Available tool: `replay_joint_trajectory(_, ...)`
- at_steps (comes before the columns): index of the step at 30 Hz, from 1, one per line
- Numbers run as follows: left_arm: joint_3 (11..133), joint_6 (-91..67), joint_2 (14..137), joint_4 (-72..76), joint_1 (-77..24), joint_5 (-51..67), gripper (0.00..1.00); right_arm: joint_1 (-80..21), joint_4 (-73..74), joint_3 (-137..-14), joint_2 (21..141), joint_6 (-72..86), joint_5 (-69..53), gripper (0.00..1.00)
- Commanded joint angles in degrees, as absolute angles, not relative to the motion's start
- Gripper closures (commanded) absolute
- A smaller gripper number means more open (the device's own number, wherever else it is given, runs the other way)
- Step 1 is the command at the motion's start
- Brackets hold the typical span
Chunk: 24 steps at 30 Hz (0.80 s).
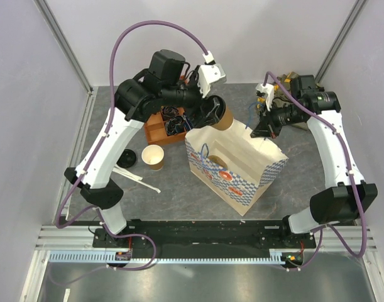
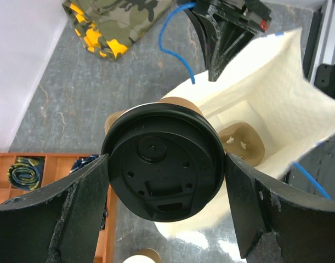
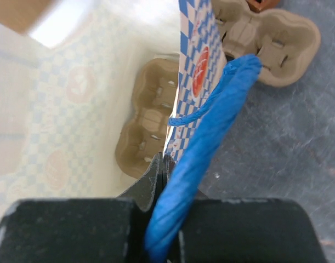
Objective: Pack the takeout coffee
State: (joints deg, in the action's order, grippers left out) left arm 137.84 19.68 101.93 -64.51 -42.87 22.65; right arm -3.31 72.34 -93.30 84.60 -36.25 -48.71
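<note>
The takeout coffee (image 1: pixel 220 119) is a brown paper cup with a round black lid (image 2: pixel 164 161). My left gripper (image 1: pixel 214 116) is shut on it, one finger on each side of the lid (image 2: pixel 166 181). It hangs tilted over the rear left rim of an open paper bag (image 1: pixel 237 168), which has a blue checked print. A cardboard cup carrier (image 2: pixel 242 143) lies in the bottom of the bag (image 2: pixel 277 104). My right gripper (image 1: pixel 261 129) is shut on the bag's far rim (image 3: pixel 166 162), holding the mouth open. The blue twisted handle (image 3: pixel 214 129) runs over its fingers.
A lidless tan cup (image 1: pixel 153 156) and a loose black lid (image 1: pixel 127 157) stand left of the bag, with white sticks (image 1: pixel 139 180) near them. An orange compartment tray (image 1: pixel 165 126) sits behind. A second cardboard carrier (image 3: pixel 272 46) lies outside the bag. A camouflage pouch (image 2: pixel 118 22) lies at the back.
</note>
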Motion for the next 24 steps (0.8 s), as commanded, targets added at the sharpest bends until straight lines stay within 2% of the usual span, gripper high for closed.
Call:
replay_joint_trajectory(1, 133.3, 23.7, 98.4, -65.3, -43.4, 24.0, 0.43, -4.8, 74.3, -99.6, 87.7, -44.0, -50.5, 1.0)
replay_joint_trajectory(12, 122.3, 28.6, 95.4, -62.0, -43.7, 25.0, 0.45, -10.9, 72.8, -104.9, 88.5, -46.0, -43.7, 1.0)
replay_joint_trajectory(20, 114.1, 32.9, 93.4, -56.3, -44.8, 22.4, 0.45, -14.9, 63.2, -102.6, 84.6, -32.2, -35.4, 1.0)
replay_joint_trajectory(24, 108.0, 35.5, 90.6, -51.0, -45.4, 21.4, 0.46, -16.3, 59.3, -99.8, 81.7, -28.5, -35.1, 1.0)
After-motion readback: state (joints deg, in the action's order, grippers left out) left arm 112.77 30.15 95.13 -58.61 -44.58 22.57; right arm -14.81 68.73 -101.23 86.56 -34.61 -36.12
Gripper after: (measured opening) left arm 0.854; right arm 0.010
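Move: The left hand holds the lidded coffee cup high over the bag's left side. The tray inside the bag lies about 10 cm to its right, 4 cm back and 36 cm below. A second tray on the table is some 7 cm ahead and 2 cm right, 38 cm down; the open paper cup is about 17 cm left, 3 cm back and 36 cm down. From the right hand the bagged tray is about 12 cm left, 5 cm back, 24 cm down. Still gripping the lidded cup, the left hand lowers it about 9 cm, almost straight down, towards the tray in the bag, tipping its fingers some 10 degrees further downward. Meanwhile the right hand, shut on the bag's rim by the blue handle, draws that edge about 3.5 cm left and some 2 cm forward and up, first mainly forward, then left. ##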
